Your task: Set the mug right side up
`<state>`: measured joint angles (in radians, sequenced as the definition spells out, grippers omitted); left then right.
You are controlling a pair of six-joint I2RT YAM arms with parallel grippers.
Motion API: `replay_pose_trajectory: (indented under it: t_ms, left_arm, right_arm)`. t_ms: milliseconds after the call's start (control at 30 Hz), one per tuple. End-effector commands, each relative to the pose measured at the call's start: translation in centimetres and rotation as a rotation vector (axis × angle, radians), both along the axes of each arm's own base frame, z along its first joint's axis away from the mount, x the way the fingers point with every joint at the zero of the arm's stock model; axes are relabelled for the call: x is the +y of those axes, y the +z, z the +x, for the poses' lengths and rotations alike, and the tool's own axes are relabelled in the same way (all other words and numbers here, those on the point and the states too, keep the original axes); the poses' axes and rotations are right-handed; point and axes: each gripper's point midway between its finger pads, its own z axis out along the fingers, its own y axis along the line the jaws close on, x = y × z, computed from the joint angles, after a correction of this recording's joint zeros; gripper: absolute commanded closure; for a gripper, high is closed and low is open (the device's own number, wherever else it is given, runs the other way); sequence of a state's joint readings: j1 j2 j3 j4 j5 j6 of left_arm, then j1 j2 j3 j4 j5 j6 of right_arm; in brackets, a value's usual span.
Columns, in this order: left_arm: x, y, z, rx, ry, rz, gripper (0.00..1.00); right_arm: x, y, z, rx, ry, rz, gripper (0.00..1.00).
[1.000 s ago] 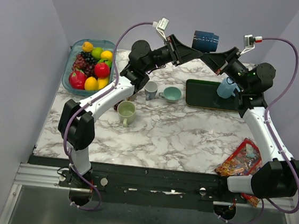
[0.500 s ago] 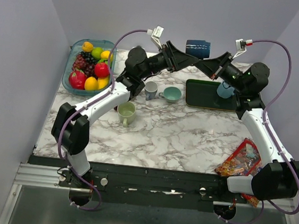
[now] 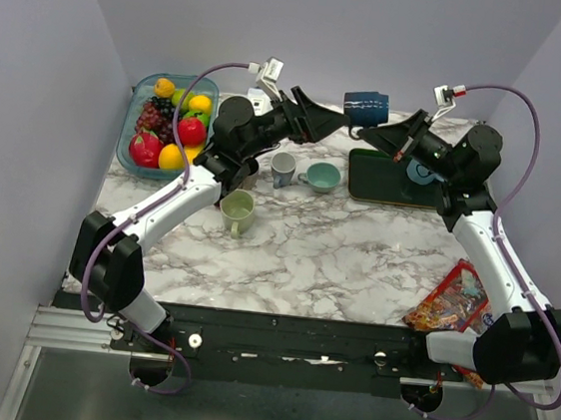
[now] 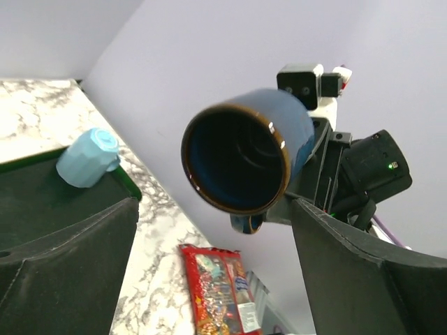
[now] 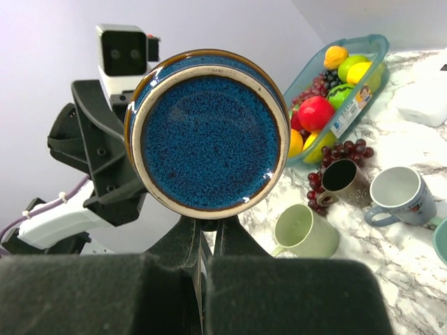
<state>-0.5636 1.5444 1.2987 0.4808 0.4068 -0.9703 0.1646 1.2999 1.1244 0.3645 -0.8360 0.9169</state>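
A dark blue glazed mug (image 3: 367, 107) hangs in the air on its side above the table's back. My right gripper (image 3: 377, 133) is shut on its handle from below. In the right wrist view the mug's flat base (image 5: 207, 132) faces the camera and the shut fingers (image 5: 183, 241) meet under it. In the left wrist view the mug's open mouth (image 4: 241, 150) faces the camera, handle down. My left gripper (image 3: 337, 126) is open just left of the mug, its fingers (image 4: 70, 265) wide apart and not touching it.
A green tray (image 3: 373, 185) holds an upturned light blue mug (image 4: 87, 157). A pale green mug (image 3: 237, 209), a grey mug (image 3: 283, 167) and a teal cup (image 3: 321, 177) stand mid-table. A fruit tray (image 3: 127, 139) sits back left, a snack bag (image 3: 452, 298) front right.
The mug has come down and a little to the left with my right gripper. My left arm has drawn back to the left, away from the mug.
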Motion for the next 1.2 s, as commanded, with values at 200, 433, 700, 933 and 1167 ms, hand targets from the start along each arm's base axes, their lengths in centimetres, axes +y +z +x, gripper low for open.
replay_pose_trajectory:
  t_ms: [200, 433, 700, 933, 1167]
  left_arm:
    - [0.4, 3.7, -0.5, -0.116, 0.004, -0.05, 0.33]
    - [-0.5, 3.9, -0.5, -0.103, -0.058, -0.102, 0.48]
    - [-0.8, 3.6, -0.5, -0.093, -0.076, -0.103, 0.76]
    - [-0.6, 0.2, 2.0, 0.008, 0.032, 0.113, 1.0]
    - [2.3, -4.1, 3.5, 0.062, 0.189, 0.418, 1.0]
  right_arm:
    - [0.6, 0.4, -1.8, -0.05, 0.083, -0.003, 0.99]
    - [1.3, -1.4, -1.5, -0.013, 0.102, -0.022, 0.99]
    - [1.5, -3.2, -0.4, 0.029, 0.084, -0.053, 0.99]
    - [1.1, -6.7, 1.4, 0.155, 0.02, -0.137, 0.7]
    - [-1.2, -11.4, 2.6, 0.301, -0.151, -0.278, 0.36]
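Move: The blue mug hangs on its side from the right hand's shut fingers, which pinch its handle; its middle lies some 6 cm above that hand, 2 cm ahead and 3 cm left. From the open left hand it lies about 9 cm right, 4 cm ahead and 5 cm above, mouth towards that hand. Roughly 33 cm below the left hand, a teal cup stands 10 cm ahead, 4 cm right, and a patterned mug 11 cm ahead, 6 cm left. The blue mug is lowered about 4 cm by its handle while the left hand rises some 2 cm, eases right to its mouth and shuts, pinching the rim. The right fingers then open, let go of the handle and sink about 4 cm more, tipping down; the left keeps its pinch, sinking and going forward a few centimetres with a roll of some 15 degrees. ##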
